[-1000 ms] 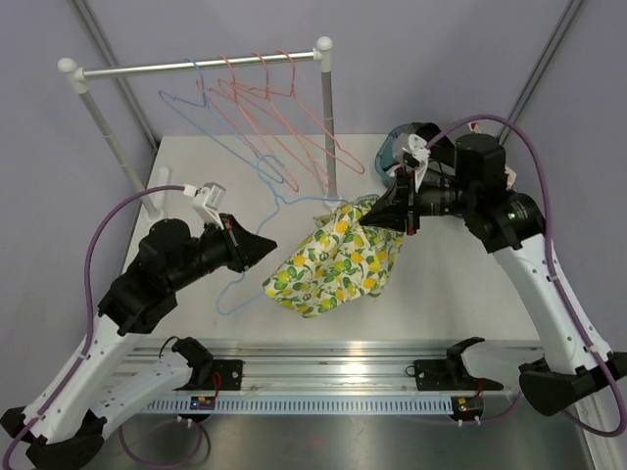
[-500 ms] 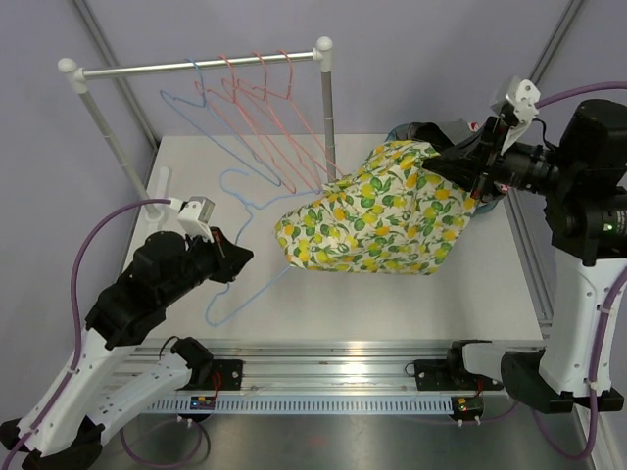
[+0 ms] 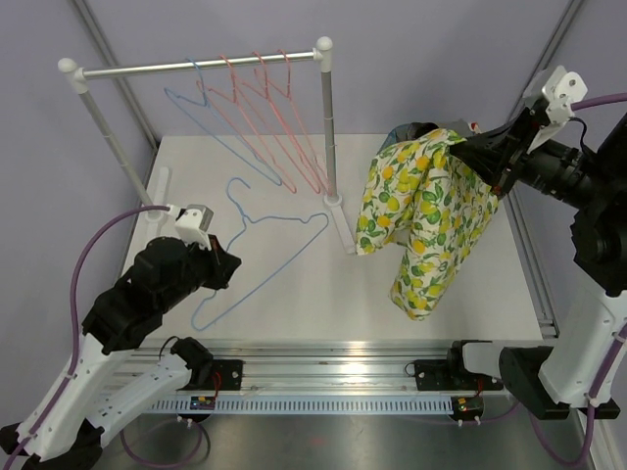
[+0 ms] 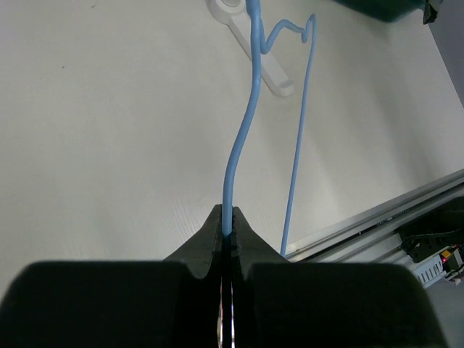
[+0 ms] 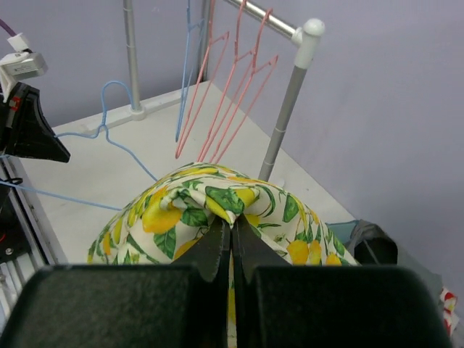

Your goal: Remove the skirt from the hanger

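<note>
The lemon-print skirt (image 3: pixel 426 211) hangs free in the air at the right, pinched at its top by my right gripper (image 3: pixel 470 149), which is shut on a fold of the cloth (image 5: pixel 230 217). The blue wire hanger (image 3: pixel 265 250) is held bare above the white table at centre left, apart from the skirt. My left gripper (image 3: pixel 227 262) is shut on the hanger's wire (image 4: pixel 230 221) near one lower corner. In the left wrist view the blue hanger (image 4: pixel 250 109) runs away from the jaws toward its hook.
A clothes rail (image 3: pixel 196 67) with one blue and several pink hangers (image 3: pixel 279 117) stands at the back left; its right post (image 3: pixel 327 127) and white foot (image 3: pixel 343 220) lie just left of the skirt. A dark teal bin (image 3: pixel 411 132) sits behind the skirt. A metal rail (image 3: pixel 333 377) lines the near edge.
My right gripper has risen and swung right, pulling the skirt clear of the hanger, so the cloth now hangs down. The left gripper has drawn the bare hanger down and left, still above the table.
</note>
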You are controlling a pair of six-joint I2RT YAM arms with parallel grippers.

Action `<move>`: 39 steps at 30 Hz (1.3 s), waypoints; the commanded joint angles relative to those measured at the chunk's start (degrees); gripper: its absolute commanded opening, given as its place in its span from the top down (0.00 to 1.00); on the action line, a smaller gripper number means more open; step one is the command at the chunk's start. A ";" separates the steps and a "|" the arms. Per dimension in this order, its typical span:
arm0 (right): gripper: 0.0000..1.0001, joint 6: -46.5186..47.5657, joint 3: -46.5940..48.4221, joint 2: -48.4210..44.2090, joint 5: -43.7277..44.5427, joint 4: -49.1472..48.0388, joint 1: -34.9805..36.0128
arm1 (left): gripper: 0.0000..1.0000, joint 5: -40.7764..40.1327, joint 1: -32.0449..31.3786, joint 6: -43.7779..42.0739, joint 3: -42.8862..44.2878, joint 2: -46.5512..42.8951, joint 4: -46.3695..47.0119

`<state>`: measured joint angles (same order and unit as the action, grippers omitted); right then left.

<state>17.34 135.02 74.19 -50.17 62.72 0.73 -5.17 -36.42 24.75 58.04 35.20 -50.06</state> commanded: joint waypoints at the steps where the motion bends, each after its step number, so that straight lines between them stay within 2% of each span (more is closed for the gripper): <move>1: 1.00 0.14 -7.46 -1.14 4.46 -1.62 -0.29 | 1.00 -0.28 -0.14 -2.08 0.14 -1.19 4.27; 2: 1.00 0.49 -10.97 -1.85 6.04 -4.24 -0.29 | 1.00 -0.89 -0.14 -2.08 0.40 -1.36 4.19; 3: 1.00 1.11 -18.75 -2.56 6.83 -5.84 -0.29 | 1.00 -1.33 -0.14 -2.16 1.28 -1.36 3.40; 5: 1.00 2.60 -26.00 -4.23 8.25 -9.17 -0.29 | 1.00 -2.39 -0.22 -2.34 1.98 -1.10 1.91; 6: 1.00 4.17 -32.74 -4.67 8.34 -10.15 -0.21 | 1.00 -2.74 -0.14 -3.04 2.68 -1.19 0.07; 9: 1.00 7.34 -43.04 -5.55 5.27 -11.74 -0.20 | 1.00 -4.93 -0.14 -5.23 3.48 -2.41 -3.62; 14: 1.00 9.73 -53.01 -4.94 -0.97 -13.14 -0.29 | 1.00 -13.36 -0.14 -6.91 6.55 -2.95 -10.48; 20: 0.96 12.35 -61.27 -1.43 -1.33 -13.68 -0.21 | 1.00 -22.60 -0.14 -6.91 8.23 -2.42 -10.59; 21: 0.89 12.97 -61.80 -0.38 -1.33 -13.33 -0.29 | 1.00 -23.30 -0.14 -7.52 8.14 -2.50 -9.71; 23: 0.64 14.81 -62.60 0.51 -1.86 -11.75 -0.20 | 1.00 -26.37 -0.14 -10.58 8.05 -2.07 -6.39; 24: 0.41 15.69 -62.60 0.77 -2.29 -10.87 -0.29 | 1.00 -28.56 -0.14 -11.82 7.88 -1.63 -5.06; 25: 0.31 16.23 -62.51 0.43 -2.30 -10.08 -0.21 | 1.00 -29.62 -0.22 -14.36 7.79 -0.41 -3.57; 28: 0.11 14.92 -63.82 -2.64 -2.03 -12.43 -0.21 | 1.00 -34.54 -0.14 -18.67 7.79 3.19 2.06; 33: 0.01 14.12 -66.99 -6.51 -0.72 -14.99 -0.29 | 1.00 -44.12 1.69 -22.99 12.69 9.61 5.59; 36: 0.01 14.21 -67.08 -6.78 -1.15 -14.82 -0.20 | 1.00 -43.09 6.69 -23.43 16.39 13.48 4.54; 39: 0.00 14.21 -66.91 -7.04 -1.51 -14.73 -0.21 | 1.00 -41.86 11.10 -24.31 16.93 14.98 7.78</move>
<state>31.14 67.94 67.96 -50.30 50.17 0.69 -43.97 -28.32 2.79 71.72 50.15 -48.25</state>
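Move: My right hand still holds the lemon skirt high up. The bare table patch it will go to is about 10 cm ahead, 11 cm left and 55 cm below; the rack's right foot stands some 22 cm farther out than that patch and 14 cm farther left. The teal bin is about 42 cm ahead of this hand, 8 cm right and 48 cm down. My left hand holds the emptied blue hanger, with the rack's left foot some 30 cm ahead, 30 cm left and 25 cm below. I swing my right hand down a good 30 cm and some 8 cm forward, tipping its fingers about 40 degrees downward, lay the skirt towards the bare table, and near the bottom open the fingers wide to let it go. Meanwhile my left hand keeps the hanger pinched and carries it left, then also forward and up, towards the rack's left post, rolling and turning counter-clockwise. ##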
